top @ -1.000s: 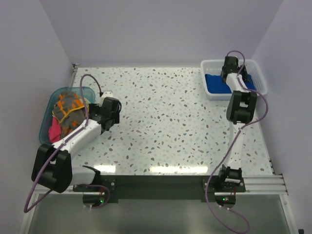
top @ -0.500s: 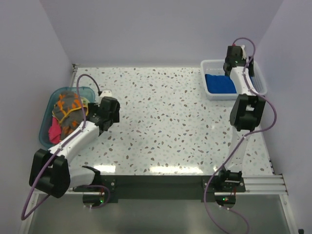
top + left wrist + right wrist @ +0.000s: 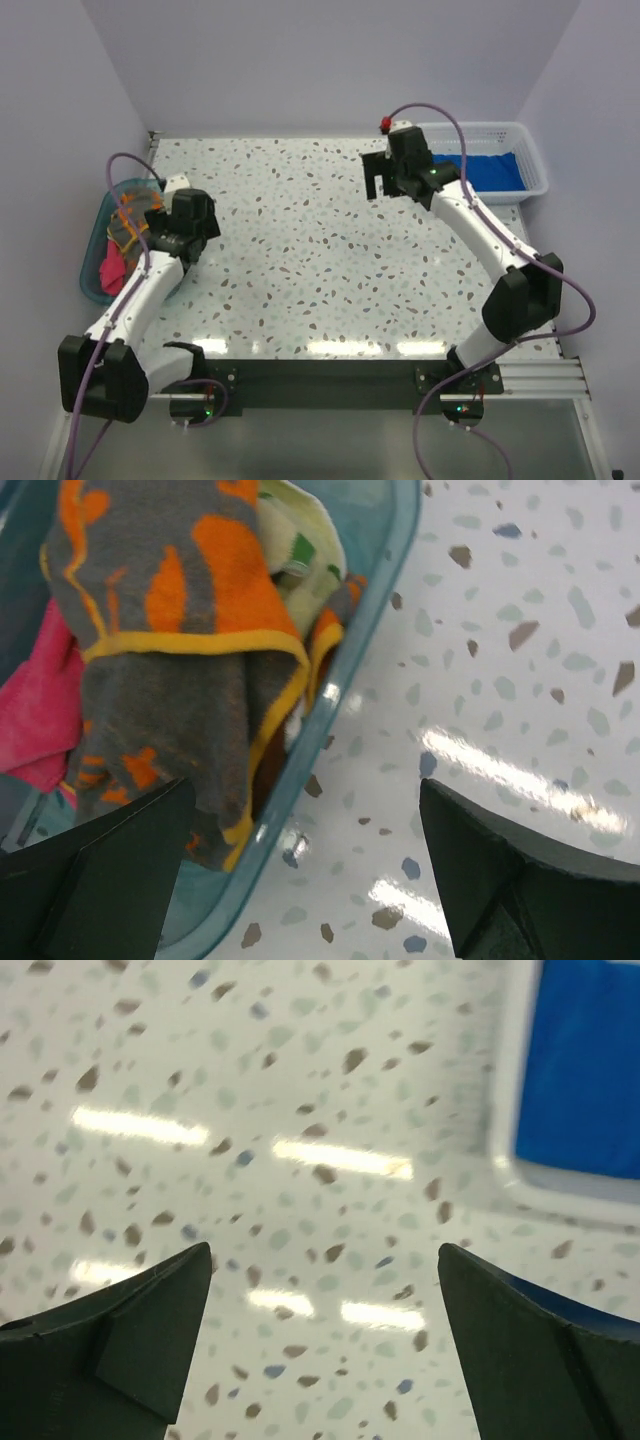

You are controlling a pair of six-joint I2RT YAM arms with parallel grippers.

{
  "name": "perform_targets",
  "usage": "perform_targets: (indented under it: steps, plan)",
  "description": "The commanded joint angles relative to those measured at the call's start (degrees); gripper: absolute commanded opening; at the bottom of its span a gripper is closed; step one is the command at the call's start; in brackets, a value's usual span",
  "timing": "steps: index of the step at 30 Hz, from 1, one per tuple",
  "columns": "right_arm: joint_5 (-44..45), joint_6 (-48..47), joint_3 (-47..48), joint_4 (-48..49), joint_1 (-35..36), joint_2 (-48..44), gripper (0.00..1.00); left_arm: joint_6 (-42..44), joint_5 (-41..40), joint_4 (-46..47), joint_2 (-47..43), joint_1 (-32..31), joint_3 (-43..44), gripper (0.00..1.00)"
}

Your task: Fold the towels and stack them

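Observation:
Several towels lie heaped in the teal tub (image 3: 340,670) at the left: an orange and grey one (image 3: 170,680) on top, a pink one (image 3: 35,710) beside it, a green and yellow patterned one (image 3: 300,550) behind. My left gripper (image 3: 305,805) hovers open over the tub's right rim, one finger above the orange towel (image 3: 125,225), nothing held. A royal blue towel (image 3: 490,170) lies flat in the white basket (image 3: 535,185) at the back right. My right gripper (image 3: 383,185) hangs open and empty over the table, left of the basket. In the right wrist view the blue towel (image 3: 590,1070) shows at upper right.
The speckled table (image 3: 320,260) spreads between the tub (image 3: 95,280) and the basket. Purple cables loop off both arms. Walls close the table in on the left, back and right.
My right gripper has opened, leaving the blue towel in the basket, and has swung left out over the table. My left gripper has moved left to the tub's rim, still open.

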Motion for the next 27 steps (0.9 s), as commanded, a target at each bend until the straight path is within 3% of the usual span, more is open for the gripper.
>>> perform_targets:
  steps: [1,6,11,17,20,23,24,26,27]
  plan:
    - [-11.25,4.95,-6.46,0.28,5.54,-5.14,0.99,-4.14,0.25,-1.48,-0.37,6.97,4.54,1.0]
    - [-14.79,6.18,-15.52,1.95,13.01,-9.72,0.98,-5.63,6.92,0.54,3.49,18.59,4.98,1.0]
    - [-19.08,7.68,-22.9,4.76,14.86,-13.77,0.98,-9.22,16.15,3.88,11.04,29.4,7.53,0.98]
    - [-19.44,6.27,-24.84,2.83,15.57,-16.15,0.98,-14.15,20.99,8.54,16.59,31.44,10.78,0.95]
    - [-18.13,5.57,-25.37,1.87,15.48,-17.37,0.98,-15.47,23.01,8.36,18.52,31.44,11.05,0.87]
    - [-17.42,5.3,-25.9,1.16,15.48,-18.08,0.99,-15.57,23.72,8.54,17.4,31.44,9.73,0.62]
    - [-17.51,5.3,-26.07,1.07,15.48,-18.17,0.99,-15.48,23.63,8.63,16.6,31.44,9.03,0.46]
    - [-17.95,5.39,-26.69,1.07,15.48,-18.34,0.98,-15.04,23.46,8.8,13.72,31.44,8.33,0.32]
    - [-17.95,5.39,-26.95,1.16,15.48,-18.34,0.99,-14.78,23.46,8.8,12.83,31.44,7.89,0.2]
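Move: The grey-orange towel in the teal bin lies about 10 cm left of the open left hand, 2 cm ahead and 7 cm below it. At similar depth, the pink cloth is some 16 cm left and 5 cm back from that hand, and the white-green towel 3 cm left and 7 cm ahead. From the right hand, the grey-orange towel is roughly 60 cm left, 10 cm back and 15 cm below. Left hand swings about 12 cm left, dips and pinches the grey-orange towel; right draws back some 16 cm. ##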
